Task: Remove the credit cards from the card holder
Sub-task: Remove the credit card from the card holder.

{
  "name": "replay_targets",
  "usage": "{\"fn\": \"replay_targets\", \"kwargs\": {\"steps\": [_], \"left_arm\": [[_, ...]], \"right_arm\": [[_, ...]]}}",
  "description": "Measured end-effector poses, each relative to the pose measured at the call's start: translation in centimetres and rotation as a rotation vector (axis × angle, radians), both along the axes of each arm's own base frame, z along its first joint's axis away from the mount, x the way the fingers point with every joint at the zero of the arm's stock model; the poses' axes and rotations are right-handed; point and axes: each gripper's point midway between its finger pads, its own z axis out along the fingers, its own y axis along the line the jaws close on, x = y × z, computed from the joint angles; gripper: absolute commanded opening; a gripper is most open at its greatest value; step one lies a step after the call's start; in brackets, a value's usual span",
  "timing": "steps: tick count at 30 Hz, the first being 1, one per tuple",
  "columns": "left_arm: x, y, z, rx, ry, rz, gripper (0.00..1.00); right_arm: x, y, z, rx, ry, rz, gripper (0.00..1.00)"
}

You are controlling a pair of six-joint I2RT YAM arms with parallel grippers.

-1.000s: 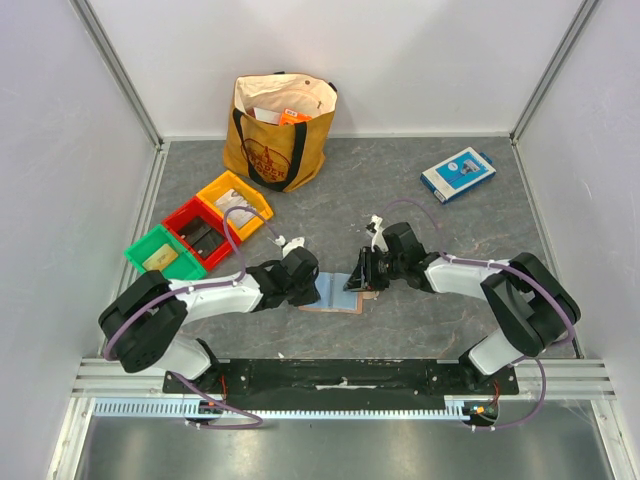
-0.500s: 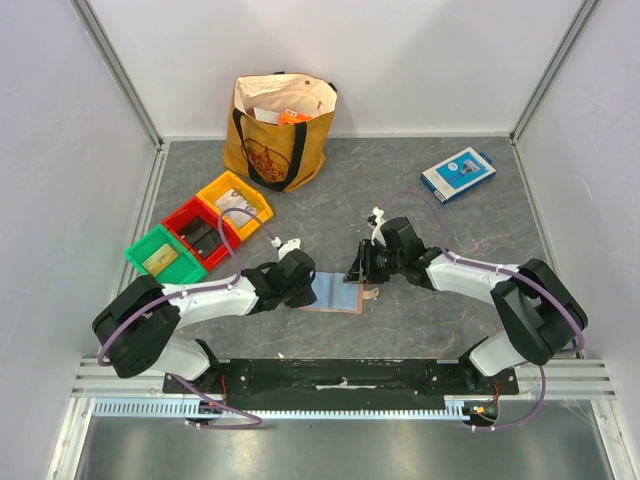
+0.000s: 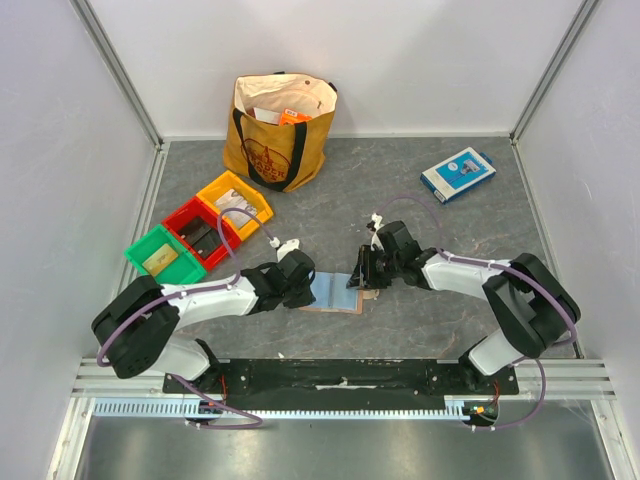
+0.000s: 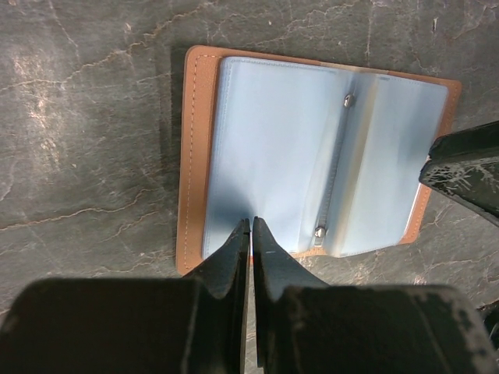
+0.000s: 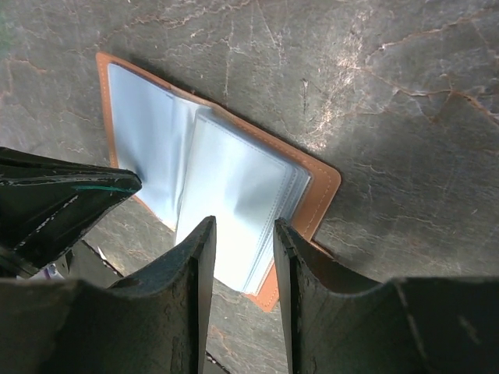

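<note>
The card holder [image 3: 336, 292] lies open flat on the grey table, tan leather rim around pale blue plastic sleeves [image 4: 281, 156]. My left gripper [image 4: 251, 222] is shut, its tips resting on the near edge of the left page. My right gripper [image 5: 244, 226] is open, its fingers standing over the loose stack of sleeves [image 5: 234, 195] on the other half, with nothing clamped between them. In the top view the two grippers [image 3: 306, 287] [image 3: 359, 279] face each other across the holder. The credit cards are hidden; no card shows inside the sleeves.
A tan tote bag [image 3: 280, 125] stands at the back. Yellow [image 3: 233, 203], red [image 3: 200, 232] and green [image 3: 165, 253] bins sit in a row at the left. A blue-and-white flat box [image 3: 457, 174] lies at the back right.
My right gripper's jaws have widened a little and it has shifted slightly over the holder's right half. The left gripper stays shut on the left page.
</note>
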Motion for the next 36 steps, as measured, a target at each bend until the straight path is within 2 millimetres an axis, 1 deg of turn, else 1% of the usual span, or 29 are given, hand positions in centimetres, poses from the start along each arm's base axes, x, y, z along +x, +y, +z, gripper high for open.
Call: {"fn": "replay_targets", "kwargs": {"steps": [3,12,20,23,25,28,30,33,36], "left_arm": [[0.0,0.0,0.0,-0.001,0.001,-0.001,0.09],[0.1,-0.7,-0.1,-0.024,0.003,-0.01,0.09],[0.2,-1.3,-0.1,-0.057,0.002,-0.014,0.09],[0.2,-1.3,-0.1,-0.062,-0.001,-0.013,0.09],[0.2,-1.3,-0.1,-0.066,-0.001,-0.011,0.1],[0.1,-1.2,0.0,-0.071,-0.002,-0.007,0.1],[-0.1,-1.1,0.0,-0.076,-0.002,-0.003,0.12],[-0.5,-0.5,0.1,-0.078,0.0,0.004,0.13],[-1.0,0.2,0.2,-0.074,0.003,0.014,0.16]], "right_arm": [[-0.2,0.2,-0.4,-0.004,0.007,0.007,0.42],[-0.4,0.7,-0.3,0.002,-0.001,0.023,0.41],[-0.2,1.4,0.1,0.016,-0.007,0.026,0.41],[0.2,1.9,0.8,0.028,-0.021,0.028,0.41],[0.6,2.5,1.6,0.044,-0.039,0.032,0.41],[1.1,4.0,3.5,0.094,-0.076,0.055,0.41],[0.7,5.2,4.5,0.127,-0.089,0.086,0.41],[-0.1,6.0,4.9,0.147,-0.083,0.119,0.41],[-0.5,6.2,4.9,0.152,-0.075,0.132,0.41]]}}
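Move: The clear leaf on the card holder's right half has its middle about 2 cm left of the right hand, 1 cm farther out and 1 cm below; the left half lies some 8 cm left and 1 cm out, and the holder's strap roughly 3 cm right and level. From the left hand, that leaf is about 7 cm right and 3 cm ahead. The right hand, fingers still parted, sweeps the leaf's free edge about 6 cm left and 5 cm up. ##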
